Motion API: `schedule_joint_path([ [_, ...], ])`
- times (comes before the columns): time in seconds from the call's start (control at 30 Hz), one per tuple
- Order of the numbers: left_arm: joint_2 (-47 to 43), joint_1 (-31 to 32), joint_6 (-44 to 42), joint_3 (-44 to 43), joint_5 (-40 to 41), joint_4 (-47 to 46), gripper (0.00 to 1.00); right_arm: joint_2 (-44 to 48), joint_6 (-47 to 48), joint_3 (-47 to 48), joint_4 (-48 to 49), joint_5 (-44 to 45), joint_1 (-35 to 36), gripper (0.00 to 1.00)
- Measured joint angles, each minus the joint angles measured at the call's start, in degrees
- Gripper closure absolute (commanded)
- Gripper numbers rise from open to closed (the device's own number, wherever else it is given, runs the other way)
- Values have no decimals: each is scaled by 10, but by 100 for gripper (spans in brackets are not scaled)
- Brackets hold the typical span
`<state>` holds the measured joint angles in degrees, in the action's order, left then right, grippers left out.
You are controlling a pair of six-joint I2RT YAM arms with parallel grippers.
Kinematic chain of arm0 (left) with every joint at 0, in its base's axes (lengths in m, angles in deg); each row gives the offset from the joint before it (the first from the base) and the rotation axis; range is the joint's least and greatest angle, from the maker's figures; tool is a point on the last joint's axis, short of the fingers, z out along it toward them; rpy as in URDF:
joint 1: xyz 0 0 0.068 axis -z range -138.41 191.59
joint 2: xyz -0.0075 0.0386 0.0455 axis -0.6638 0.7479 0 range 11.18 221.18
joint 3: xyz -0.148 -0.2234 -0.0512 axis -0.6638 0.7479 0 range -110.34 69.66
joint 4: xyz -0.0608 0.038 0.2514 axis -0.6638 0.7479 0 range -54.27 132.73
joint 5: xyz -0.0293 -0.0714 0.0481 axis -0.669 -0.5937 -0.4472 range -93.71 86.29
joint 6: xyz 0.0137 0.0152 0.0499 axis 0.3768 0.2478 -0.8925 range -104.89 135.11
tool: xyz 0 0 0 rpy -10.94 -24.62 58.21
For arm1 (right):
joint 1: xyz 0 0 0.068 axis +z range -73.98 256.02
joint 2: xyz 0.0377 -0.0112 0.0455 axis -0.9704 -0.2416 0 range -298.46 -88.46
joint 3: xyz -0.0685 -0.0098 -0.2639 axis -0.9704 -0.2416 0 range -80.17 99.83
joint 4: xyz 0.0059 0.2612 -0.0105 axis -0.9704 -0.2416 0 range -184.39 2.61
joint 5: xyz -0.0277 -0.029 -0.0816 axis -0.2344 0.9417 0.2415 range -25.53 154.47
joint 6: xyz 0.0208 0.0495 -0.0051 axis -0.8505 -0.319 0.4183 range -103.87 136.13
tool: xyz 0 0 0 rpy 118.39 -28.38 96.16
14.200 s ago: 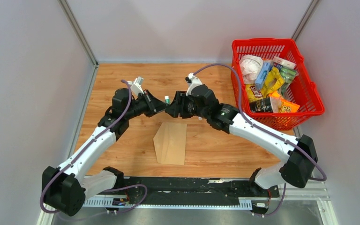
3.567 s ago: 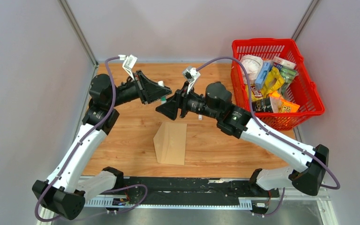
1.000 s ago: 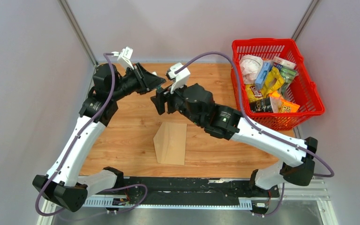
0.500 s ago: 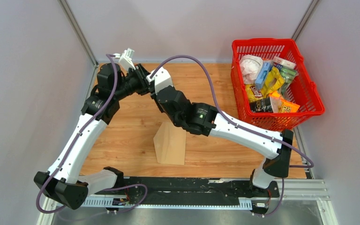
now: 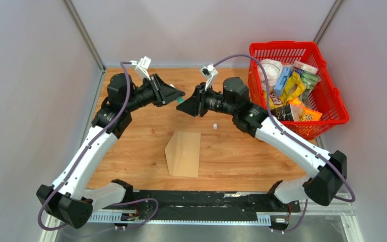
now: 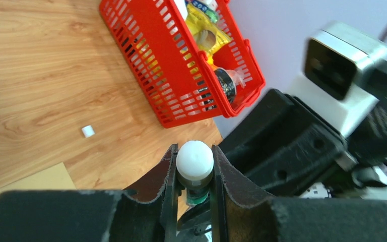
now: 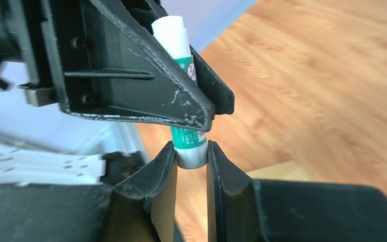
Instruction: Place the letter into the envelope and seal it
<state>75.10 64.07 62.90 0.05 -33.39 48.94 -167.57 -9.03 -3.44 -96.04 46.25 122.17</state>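
The tan envelope (image 5: pixel 184 154) lies flat on the wooden table in front of both arms, its flap pointing left; one corner shows in the left wrist view (image 6: pixel 30 181). The letter is out of view. Above the table's far half the two grippers meet tip to tip. My left gripper (image 5: pixel 179 95) (image 6: pixel 193 171) is shut on a green-and-white glue stick (image 6: pixel 194 157) (image 7: pixel 184 133). My right gripper (image 5: pixel 185 107) (image 7: pixel 190 156) is shut on that stick's silver end. A small white cap (image 5: pixel 214 126) (image 6: pixel 87 131) lies on the table beneath the right arm.
A red plastic basket (image 5: pixel 282 46) (image 6: pixel 146 60) full of snack packets and small boxes stands at the table's far right. Grey walls with metal corner posts close the table in on three sides.
The right arm has swung back from reaching over the left gripper and now faces it from the right. Its jaws have closed onto the glue stick's end. The left arm has risen.
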Motion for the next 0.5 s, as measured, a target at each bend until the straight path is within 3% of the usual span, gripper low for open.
schedule_joint_path([
  [0.1, -5, 0, 1, 10, -14, -9, 100, 1, -57, -35, 62, -94, -31, 74],
  [0.23, -14, -1, -1, 13, -22, -10, 100, 2, -92, -41, 82, -124, -42, 46],
  [0.33, -27, -9, -2, 13, -12, -7, 100, 13, -100, -41, 81, -108, -54, 38],
  [0.5, -37, -11, 1, 13, 18, 12, 100, 50, -94, -54, 82, -40, -56, 36],
])
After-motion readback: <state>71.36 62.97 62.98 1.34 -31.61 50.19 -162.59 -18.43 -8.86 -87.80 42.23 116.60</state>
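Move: Both hands already grip the upright glue stick, roughly 35 cm above the table. Its middle lies at the left fingers, and about 3 cm above, 1 cm ahead and 1 cm left of the right fingers, which pinch its white lower end. From the right hand, the envelope lies some 8 cm back, neither left nor right, and the small white cap about 5 cm ahead and 15 cm to the right, both on the table. The right fingers let go of the glue stick's white lower end: still shut, they first ease back about 1 cm, then open wide while the hand draws away some 3 cm right and 3 cm up, its wrist turning roughly 10 degrees. The left hand keeps its pinch on the stick, easing back 1 cm, then left about 1.5 cm. ##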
